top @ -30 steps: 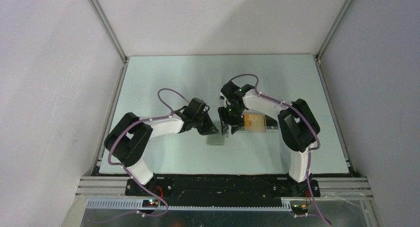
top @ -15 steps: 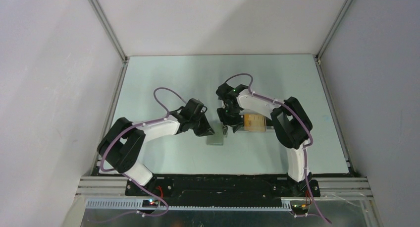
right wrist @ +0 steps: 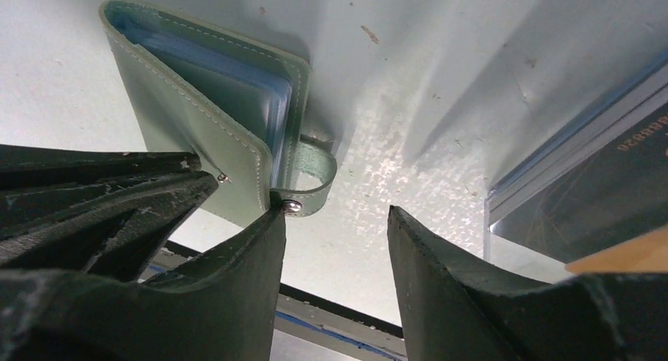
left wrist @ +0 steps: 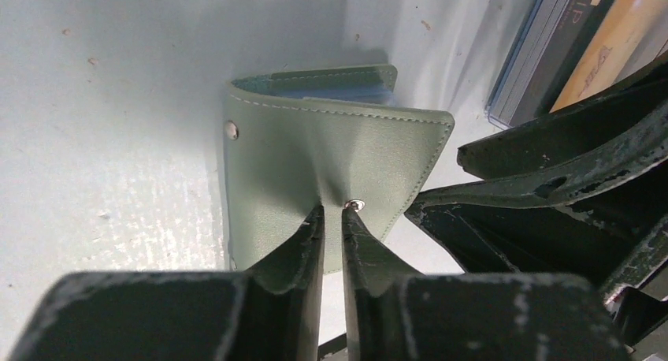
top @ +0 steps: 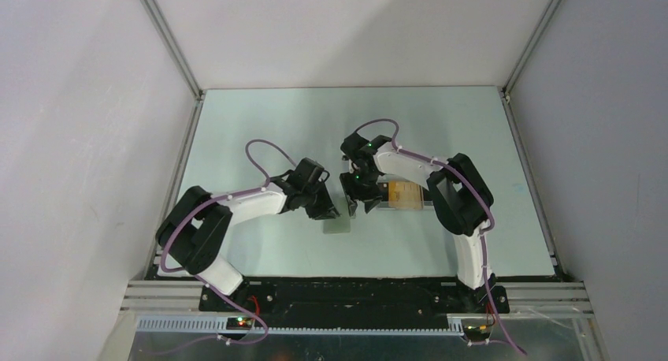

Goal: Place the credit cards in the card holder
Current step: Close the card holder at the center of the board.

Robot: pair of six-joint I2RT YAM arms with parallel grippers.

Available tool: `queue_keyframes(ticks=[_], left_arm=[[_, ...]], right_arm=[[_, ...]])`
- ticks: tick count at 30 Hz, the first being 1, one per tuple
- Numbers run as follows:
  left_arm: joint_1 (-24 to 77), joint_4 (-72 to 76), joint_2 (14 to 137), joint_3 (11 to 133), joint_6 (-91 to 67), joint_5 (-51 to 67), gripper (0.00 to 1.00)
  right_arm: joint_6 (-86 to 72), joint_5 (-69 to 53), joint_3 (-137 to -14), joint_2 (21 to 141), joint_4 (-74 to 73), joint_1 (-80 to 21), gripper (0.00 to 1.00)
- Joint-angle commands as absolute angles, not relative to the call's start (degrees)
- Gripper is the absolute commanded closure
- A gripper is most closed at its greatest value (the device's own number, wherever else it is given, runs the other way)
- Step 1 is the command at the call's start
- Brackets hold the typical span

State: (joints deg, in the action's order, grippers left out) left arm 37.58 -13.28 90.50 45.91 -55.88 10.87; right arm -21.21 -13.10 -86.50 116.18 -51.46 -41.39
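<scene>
The grey-green card holder [top: 337, 223] lies on the table between the two arms. My left gripper [top: 331, 213] is shut on its front cover, which puckers and lifts at the fingertips [left wrist: 313, 219], so the card holder [left wrist: 315, 148] stands partly open. Bluish sleeves show inside the card holder [right wrist: 181, 117]. My right gripper [right wrist: 335, 213] is open, and its left fingertip touches the snap tab [right wrist: 311, 180]; from above this gripper [top: 358, 206] sits just right of the holder. The credit cards [top: 403, 194], orange-gold and black, lie stacked to the right, and their stack [left wrist: 606, 53] also shows beside the left gripper.
A clear plastic tray [top: 429, 205] holds the cards close to the right wrist. Its edge [right wrist: 551, 172] runs just right of the right fingers. Grey walls enclose the table on three sides, and the arm bases stand at the near edge.
Both grippers and the card holder have shifted slightly to the left. The right jaws have widened a little. The left grip on the cover has stayed.
</scene>
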Motion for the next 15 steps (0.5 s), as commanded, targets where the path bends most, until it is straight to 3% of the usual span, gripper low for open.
queue_keyframes(ticks=[1,7,15], left_arm=[[37.5,-13.7,89.7,47.3,-54.5,11.4,0.8],[36.6,-13.9,86.3,46.5,-54.0,11.4,0.64],[32.0,-18.3,76.9,42.1,-51.7,9.7,0.61]], right_arm=[[-21.4,-16.5,-88.3,116.7,-48.3,-41.9,0.45],[-22.1,-19.9,-87.0,116.4,-45.5,-41.7,0.43],[-22.6,-22.4,-86.6,115.0,-43.0,-40.9,0.42]])
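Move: Left fingertips are down on the card holder's cover, beside its snap; the holder's middle is roughly 1 cm left, level fore and aft, and 1 cm below. The strap tab is about 4 cm right of this hand, and the clear card box some 17 cm right and 5 cm farther out. From the right hand, the tab is about 2 cm left at fingertip height, the holder's middle 6 cm left, 2 cm lower, and the box 12 cm right, 4 cm ahead. Open the left fingers to a modest gap at the cover snap, then lift that gripper off the cover, up about 3.5 cm and some 2 cm to the left. Meanwhile carry the right gripper about 3 cm left, low over the board, its tips swinging left nearly 10 degrees; keep its opening and its left finger against the strap tab, pushing towards the holder. ##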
